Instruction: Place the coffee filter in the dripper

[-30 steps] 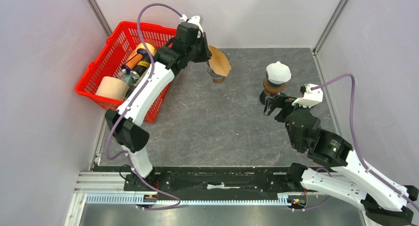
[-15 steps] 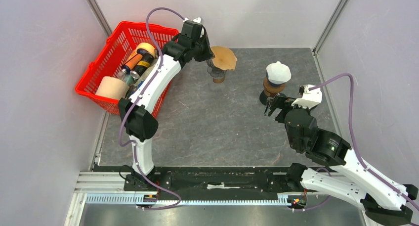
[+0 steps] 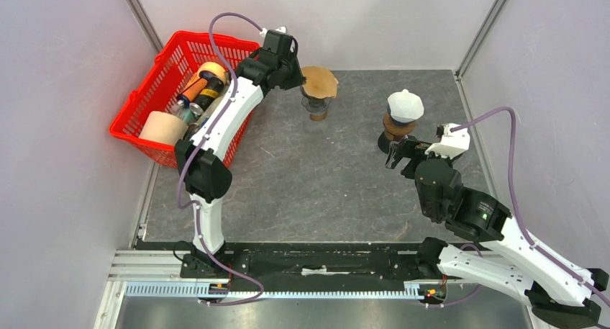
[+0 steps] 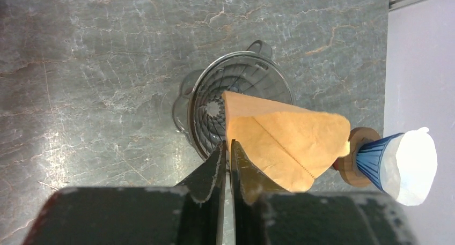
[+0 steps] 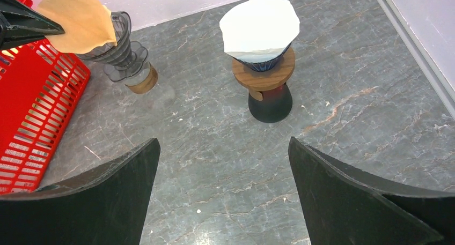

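Note:
A brown paper coffee filter (image 3: 319, 80) lies flat across the top of the clear glass dripper (image 3: 316, 109) at the back of the table. My left gripper (image 3: 297, 80) is shut on the filter's left edge. In the left wrist view the filter (image 4: 284, 140) fans out to the right over the ribbed dripper (image 4: 214, 111), its tip near the cone's middle, with the gripper (image 4: 227, 144) pinching its edge. The right wrist view shows the filter (image 5: 78, 20) resting on the dripper's rim (image 5: 122, 46). My right gripper (image 3: 394, 155) stands open and holds nothing.
A second dripper with a white filter (image 3: 405, 106) stands on a wooden ring and dark base just beyond my right gripper. A red basket (image 3: 169, 55) with cans and a tape roll sits at the back left, beside the left arm.
My left arm has lowered the filter from above the dripper to lying flat over its mouth. The right arm has not moved.

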{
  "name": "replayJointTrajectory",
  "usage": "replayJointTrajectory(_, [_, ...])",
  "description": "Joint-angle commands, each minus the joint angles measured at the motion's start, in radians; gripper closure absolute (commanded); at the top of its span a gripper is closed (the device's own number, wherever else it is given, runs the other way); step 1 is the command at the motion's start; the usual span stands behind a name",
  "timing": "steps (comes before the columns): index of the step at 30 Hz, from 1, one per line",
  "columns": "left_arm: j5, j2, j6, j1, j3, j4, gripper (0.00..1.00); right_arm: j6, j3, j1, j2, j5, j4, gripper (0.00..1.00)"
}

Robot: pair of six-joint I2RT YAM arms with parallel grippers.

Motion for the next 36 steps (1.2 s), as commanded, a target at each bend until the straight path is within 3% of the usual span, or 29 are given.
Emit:
replayJointTrajectory(1, [0.011, 0.036, -0.032, 0.011, 0.064, 0.001, 0.79, 0.005, 0.017, -0.001, -0.001, 0.043, 0.007, 0.03])
replayJointTrajectory(4, [0.018, 0.039, -0.023, 0.011, 0.082, 0.002, 0.64, -0.006, 0.035, -0.001, 0.013, 0.046, 0.001, 0.03])
replayJointTrajectory(7, [0.004, 0.021, -0.007, 0.011, 0.084, 0.001, 0.56, -0.009, 0.054, -0.001, 0.026, 0.046, -0.004, 0.03])
replayJointTrajectory(10, [-0.001, -0.009, 0.021, 0.009, 0.079, 0.002, 0.19, -0.051, 0.09, -0.001, 0.069, 0.019, -0.004, 0.03])
replayJointTrajectory(11, [-0.002, -0.02, 0.031, 0.009, 0.076, 0.001, 0.17, -0.065, 0.113, -0.001, 0.097, 0.008, -0.008, 0.03])
replayJointTrajectory(16, [-0.007, -0.128, 0.071, 0.009, 0.01, 0.01, 0.14, -0.048, 0.311, -0.031, 0.285, -0.026, -0.13, 0.03])
replayJointTrajectory(18, [-0.019, -0.216, 0.09, 0.009, -0.075, 0.041, 0.13, -0.046, 0.405, -0.091, 0.366, -0.131, -0.17, 0.03])
replayJointTrajectory(22, [-0.109, -0.459, 0.109, 0.009, -0.402, 0.159, 0.13, -0.096, 0.583, -0.27, 0.545, -0.474, -0.181, 0.03])
replayJointTrajectory(29, [-0.292, -0.97, 0.057, 0.009, -1.047, 0.302, 0.11, -0.2, 1.036, -0.348, 0.938, -0.665, -0.269, 0.03])
replayJointTrajectory(33, [-0.368, -1.178, 0.004, 0.009, -1.242, 0.262, 0.11, -0.229, 1.306, -0.366, 1.164, -0.74, -0.363, 0.05])
replayJointTrajectory(36, [-0.383, -1.247, -0.033, 0.009, -1.311, 0.201, 0.1, -0.244, 1.421, -0.368, 1.274, -0.766, -0.356, 0.08])
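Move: The dripper that the brown coffee filter is going into sits on a small glass, about 2 cm ahead of the left hand, 4 cm to its right and some 9 cm below; the filter is still pinched. The other dripper, with the white filter, stands roughly 28 cm right of the left hand and 7 cm nearer. From the right hand the clear dripper is about 26 cm ahead, 20 cm left and 13 cm lower, the white-filtered one about 17 cm ahead and 4 cm right. The brown filter, already over the clear dripper, is eased about 1 cm forward and down and let go as the left fingers open wide; the left hand then backs off quickly, some 20 cm back and 17 cm left, rising before it sinks. Meanwhile the right hand, fingers kept wide, swings forward and left about 25 cm towards that dripper, rising slightly, tipping down and turning counter-clockwise. ##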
